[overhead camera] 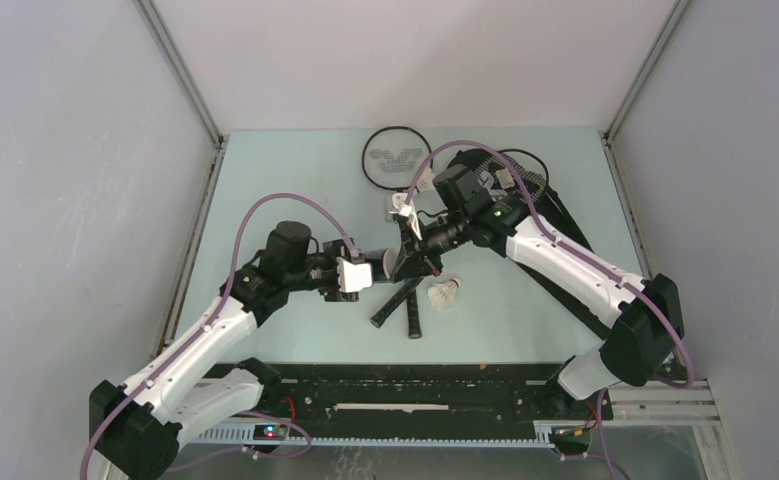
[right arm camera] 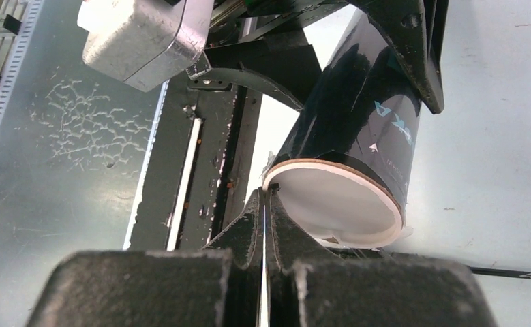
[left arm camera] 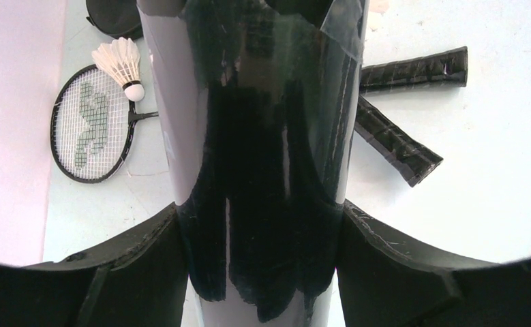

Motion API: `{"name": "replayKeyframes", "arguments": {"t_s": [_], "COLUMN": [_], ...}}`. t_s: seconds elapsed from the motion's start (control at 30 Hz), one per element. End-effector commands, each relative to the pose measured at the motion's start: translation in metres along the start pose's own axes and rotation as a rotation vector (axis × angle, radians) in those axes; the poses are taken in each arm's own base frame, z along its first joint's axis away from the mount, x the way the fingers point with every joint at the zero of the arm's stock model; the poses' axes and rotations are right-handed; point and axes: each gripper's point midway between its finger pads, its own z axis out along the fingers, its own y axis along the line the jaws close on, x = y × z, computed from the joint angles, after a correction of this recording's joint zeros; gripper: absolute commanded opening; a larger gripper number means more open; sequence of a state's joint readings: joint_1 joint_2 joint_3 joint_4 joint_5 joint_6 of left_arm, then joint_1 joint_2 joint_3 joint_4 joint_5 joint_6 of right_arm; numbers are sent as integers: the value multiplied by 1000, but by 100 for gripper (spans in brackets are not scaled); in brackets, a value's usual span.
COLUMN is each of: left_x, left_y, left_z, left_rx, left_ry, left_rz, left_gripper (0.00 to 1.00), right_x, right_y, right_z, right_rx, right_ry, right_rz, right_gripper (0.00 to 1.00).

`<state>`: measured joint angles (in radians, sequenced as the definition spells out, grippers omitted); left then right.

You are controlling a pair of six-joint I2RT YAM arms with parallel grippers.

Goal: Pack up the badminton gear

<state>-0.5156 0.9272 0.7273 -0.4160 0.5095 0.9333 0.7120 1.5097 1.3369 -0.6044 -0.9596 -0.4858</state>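
My left gripper (overhead camera: 377,270) (left arm camera: 259,221) grips the long black tube (overhead camera: 406,262) (left arm camera: 262,102) and holds it above the table. My right gripper (overhead camera: 420,245) (right arm camera: 266,199) is shut, its tips touching the rim of the tube's white end (right arm camera: 334,201). One white shuttlecock (overhead camera: 446,293) lies right of the racket handles (overhead camera: 397,302). Another shuttlecock (overhead camera: 400,205) (left arm camera: 120,60) lies by a racket head (overhead camera: 397,158) (left arm camera: 92,122). The second racket head (overhead camera: 522,170) rests on the black bag (overhead camera: 562,212) at the right. I see no third shuttlecock.
Two black racket grips (left arm camera: 412,68) (left arm camera: 395,143) cross on the table under the tube. A black rail (overhead camera: 405,385) (right arm camera: 204,136) runs along the near edge. Grey walls enclose the table on three sides.
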Motion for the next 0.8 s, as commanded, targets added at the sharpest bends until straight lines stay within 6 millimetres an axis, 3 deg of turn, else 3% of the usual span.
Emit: {"name": "replayKeyframes", "arguments": {"t_s": [0.0, 0.33, 0.47, 0.63, 0.77], "left_x": [10, 10, 8, 11, 8], "left_y": [4, 11, 18, 26, 29], "left_z": [-8, -8, -9, -10, -11], "left_rx": [-30, -68, -90, -129, -138], "left_ry": [55, 60, 71, 101, 91], "left_rz": [69, 8, -29, -76, -100], "left_gripper": [0, 0, 0, 3, 7], "right_x": [-5, -8, -8, 32, 87], "right_y": [12, 10, 8, -3, -17], "right_z": [-12, -31, -47, -74, -102], "right_rx": [-43, 56, 136, 324, 538], "right_ry": [-2, -35, -31, 101, 249], "right_rz": [27, 42, 18, -12, -19], "right_gripper": [0, 0, 0, 0, 0]}}
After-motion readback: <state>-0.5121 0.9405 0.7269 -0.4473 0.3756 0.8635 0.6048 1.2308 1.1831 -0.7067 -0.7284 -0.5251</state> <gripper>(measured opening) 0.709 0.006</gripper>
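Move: At the right fingertips is the near edge of the tube's white lid, its middle some 3 cm farther forward and about level sideways. The two racket grips lie roughly 8 cm back and 2 cm right of that hand, 20 cm below; the shuttlecock beside them is about 14 cm right and 6 cm back, equally low. From the left hand, closed round the tube, the lid sits about 9 cm right, 1 cm forward and 4 cm higher. Pulling the lid away from the tube, the shut right fingers keep their pinch on its near rim and travel about 8 cm right, slowly first and then fast, rising some 2 cm midway and sinking again, with about 15 degrees of clockwise turn. Against this the left hand keeps its grip on the tube and shifts some 2 cm left and a little down and forward, turning slightly counter-clockwise. ##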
